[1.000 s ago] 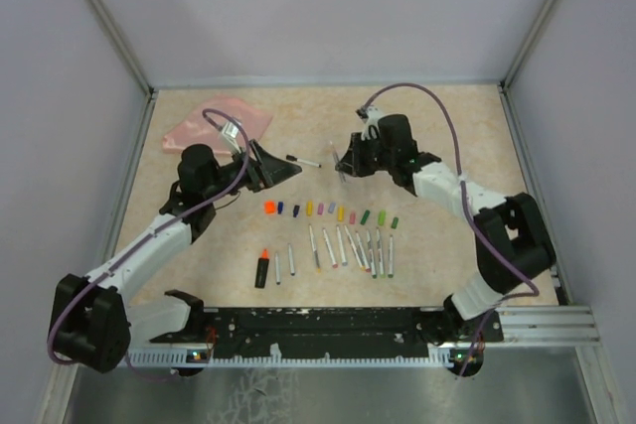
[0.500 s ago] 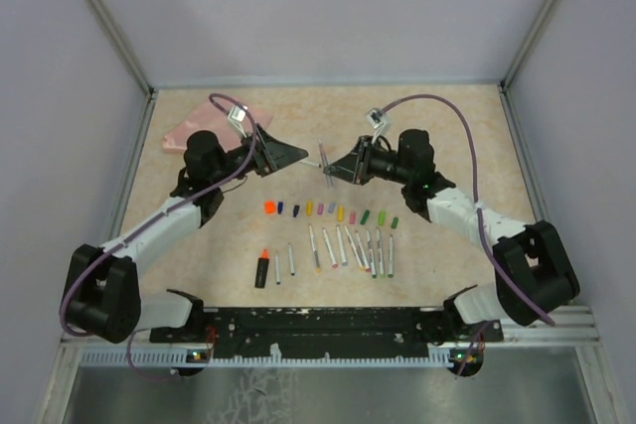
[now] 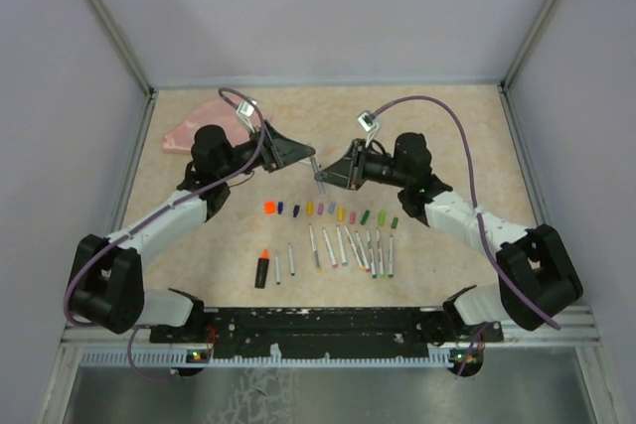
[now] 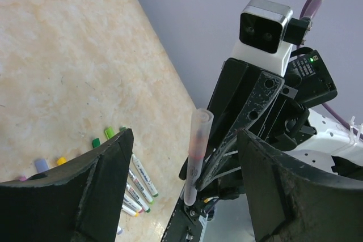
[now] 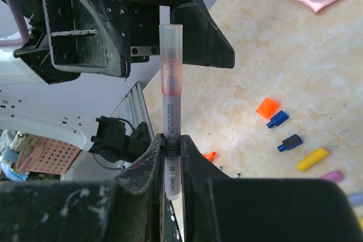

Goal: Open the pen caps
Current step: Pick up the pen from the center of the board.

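My right gripper (image 5: 171,140) is shut on the white barrel of a pen (image 5: 171,118) and holds it out toward the left arm. The pen wears a translucent pinkish cap (image 5: 171,55). My left gripper (image 4: 182,143) is open, its jaws standing either side of that cap (image 4: 199,134) with gaps on both sides. In the top view the left gripper (image 3: 306,158) and the right gripper (image 3: 334,174) meet above the table's middle, the pen (image 3: 319,179) between them. A row of loose pen caps (image 3: 328,212) lies on the table below them.
A row of uncapped pens (image 3: 348,248) lies nearer the arm bases, with an orange highlighter (image 3: 262,267) at its left. The pink pouch (image 3: 204,118) lies at the back left. Orange (image 5: 267,107), blue (image 5: 278,119) and yellow (image 5: 312,159) caps show under the right wrist.
Both arms swung toward each other. The right gripper brought the pen to the middle and the left gripper came round its cap end, its jaws narrowing a little.
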You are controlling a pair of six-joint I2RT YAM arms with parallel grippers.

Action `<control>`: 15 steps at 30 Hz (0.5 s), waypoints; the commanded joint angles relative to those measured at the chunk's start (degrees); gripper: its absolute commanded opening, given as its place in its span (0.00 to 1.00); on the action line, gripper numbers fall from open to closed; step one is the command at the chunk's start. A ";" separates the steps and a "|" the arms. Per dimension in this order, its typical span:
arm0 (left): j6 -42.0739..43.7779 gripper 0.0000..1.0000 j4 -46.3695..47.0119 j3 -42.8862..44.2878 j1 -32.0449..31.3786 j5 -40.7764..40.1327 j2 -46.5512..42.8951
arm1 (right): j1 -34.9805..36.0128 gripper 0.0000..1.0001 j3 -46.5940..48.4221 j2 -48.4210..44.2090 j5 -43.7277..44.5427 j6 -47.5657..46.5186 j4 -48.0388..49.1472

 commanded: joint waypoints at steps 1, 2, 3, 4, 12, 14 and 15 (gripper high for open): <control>1.52 0.77 0.17 2.52 -0.98 0.50 -0.33 | 1.10 0.00 0.49 -1.89 -0.73 -0.17 3.36; 1.59 0.75 0.00 2.34 -1.13 0.35 -0.51 | 1.24 0.00 0.46 -1.74 -0.79 -0.15 3.31; 1.60 0.72 -0.14 2.03 -1.22 0.31 -0.65 | 1.37 0.00 0.44 -1.69 -0.87 -0.10 3.28; 1.64 0.70 -0.26 1.85 -1.32 0.26 -0.74 | 1.58 0.00 0.47 -1.73 -0.85 -0.22 3.18; 2.14 0.49 -1.34 1.10 -2.08 0.95 -1.35 | 3.04 0.00 0.78 -1.38 -1.07 -0.55 2.10; 2.14 0.41 -1.34 0.71 -2.24 0.95 -1.61 | 3.33 0.00 0.79 -1.53 -0.92 -0.67 1.74; 2.21 0.36 -1.34 0.54 -2.21 1.11 -1.71 | 3.37 0.00 0.70 -1.62 -0.85 -0.71 1.54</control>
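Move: The pen's cap end, held out by the right gripper, stands about 3 cm to the left hand's right, some 2 cm back and level with it, just off the open fingertips. From the right hand, the cap is roughly 6 cm forward and 1 cm left, at its height. On the table, some 16 cm below the left hand, the black-capped marker lies about 6 cm ahead and 2 cm left, and the loose yellow cap about 7 cm back, straight behind. The pen's cap slips in between the left fingers as the two hands close on each other: the right hand, still pinching the barrel, carries the pen some 2 cm back and left, while the left hand eases about 1 cm right and 1 cm back. The left fingers narrow around the cap from wide open to under half; a firm pinch can't be seen yet. ##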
